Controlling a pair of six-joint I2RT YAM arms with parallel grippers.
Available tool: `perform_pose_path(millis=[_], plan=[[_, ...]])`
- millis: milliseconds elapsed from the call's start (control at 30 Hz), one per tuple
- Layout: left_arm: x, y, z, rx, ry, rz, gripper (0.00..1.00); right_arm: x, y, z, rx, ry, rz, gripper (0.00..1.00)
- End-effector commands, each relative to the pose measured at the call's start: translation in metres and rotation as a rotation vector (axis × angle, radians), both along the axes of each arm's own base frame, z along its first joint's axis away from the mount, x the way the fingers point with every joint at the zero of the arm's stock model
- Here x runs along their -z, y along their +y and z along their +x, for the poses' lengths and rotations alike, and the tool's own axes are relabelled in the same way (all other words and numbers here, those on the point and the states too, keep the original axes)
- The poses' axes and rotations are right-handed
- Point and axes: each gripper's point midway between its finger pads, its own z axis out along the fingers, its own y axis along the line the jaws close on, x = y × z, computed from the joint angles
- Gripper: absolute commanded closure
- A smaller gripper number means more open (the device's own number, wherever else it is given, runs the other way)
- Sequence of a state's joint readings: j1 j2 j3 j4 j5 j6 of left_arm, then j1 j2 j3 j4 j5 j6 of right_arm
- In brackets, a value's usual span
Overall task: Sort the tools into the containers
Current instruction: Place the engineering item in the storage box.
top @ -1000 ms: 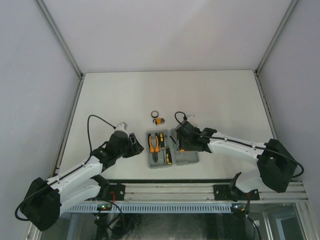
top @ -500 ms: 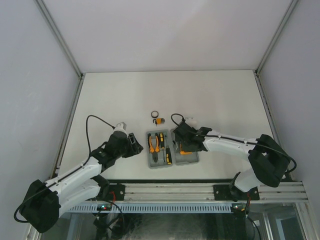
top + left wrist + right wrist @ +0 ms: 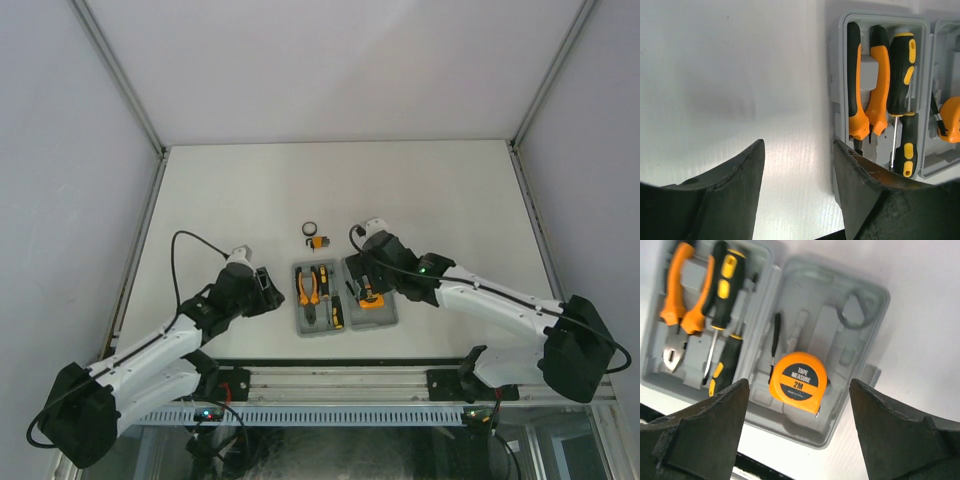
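Observation:
The grey case [image 3: 385, 318] lies open near the table's front edge. Its left half holds the orange-handled pliers [image 3: 867, 95] and two black-and-yellow screwdrivers [image 3: 901, 70] [image 3: 905, 150]. In the right half [image 3: 820, 325] rests the round orange tape measure [image 3: 799, 382]. My right gripper [image 3: 366, 272] hovers open above the tape measure with nothing between its fingers. My left gripper [image 3: 268, 285] stands open and empty over bare table just left of the case. The small hex key set [image 3: 318, 241] and the black ring [image 3: 310, 228] lie on the table behind the case.
A thin black tool [image 3: 775, 340] lies in the right half beside the tape measure. White walls close the table at the left, back and right. A metal rail [image 3: 400, 380] with the arm bases runs along the near edge.
My right gripper has opened wider and lifted back off the case's right half, leaving the tape measure uncovered in its recess. The left arm has barely moved.

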State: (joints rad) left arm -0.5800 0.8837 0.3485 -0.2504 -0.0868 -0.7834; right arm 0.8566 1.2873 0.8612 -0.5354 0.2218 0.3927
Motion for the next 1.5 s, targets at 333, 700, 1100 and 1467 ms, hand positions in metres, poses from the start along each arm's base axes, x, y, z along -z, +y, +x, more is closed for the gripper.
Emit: perform_pose_path(millis=[333, 700, 1100, 1467], plan=[[-0.058, 0.004, 0.02, -0.004, -0.146, -0.007, 0.37, 0.011, 0.012, -0.026, -0.817, -0.043, -0.158, 0.19], [-0.059, 0.008, 0.02, -0.017, -0.147, -0.01, 0.37, 0.025, 0.013, -0.002, -0.953, -0.057, -0.281, 0.17], [-0.057, 0.011, 0.019, -0.022, -0.139, -0.003, 0.36, 0.046, 0.019, 0.003, -1.036, 0.037, -0.287, 0.22], [-0.052, 0.013, 0.018, -0.025, -0.129, 0.002, 0.36, 0.054, 0.009, 0.004, -0.963, 0.104, -0.312, 0.52]])
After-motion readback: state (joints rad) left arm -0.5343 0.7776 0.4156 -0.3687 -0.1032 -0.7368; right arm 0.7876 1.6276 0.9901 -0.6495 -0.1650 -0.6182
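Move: The tape measure already lies in the storage box's right half, almost directly beneath the open right hand: about 7 cm down and 1 cm back. In the box's left half, the nearer screwdriver sits about 8 cm to its left and 3 cm closer in, the farther screwdriver some 11 cm left and 4 cm farther out, the pliers about 15 cm left and level with it. From the left hand, the tape measure is some 19 cm right, straight across, 3 cm lower. The tape measure is taken between the right hand's fingers again: the hand first lifts about 2 cm and swings left, then draws back and sinks, easing forward over the box's right half while turning nearly 60 degrees counter-clockwise. It finishes about 6.5 cm lower, closing to pinch the tape measure by its near and far edges. The empty left hand rises some 3 cm beside the box. ##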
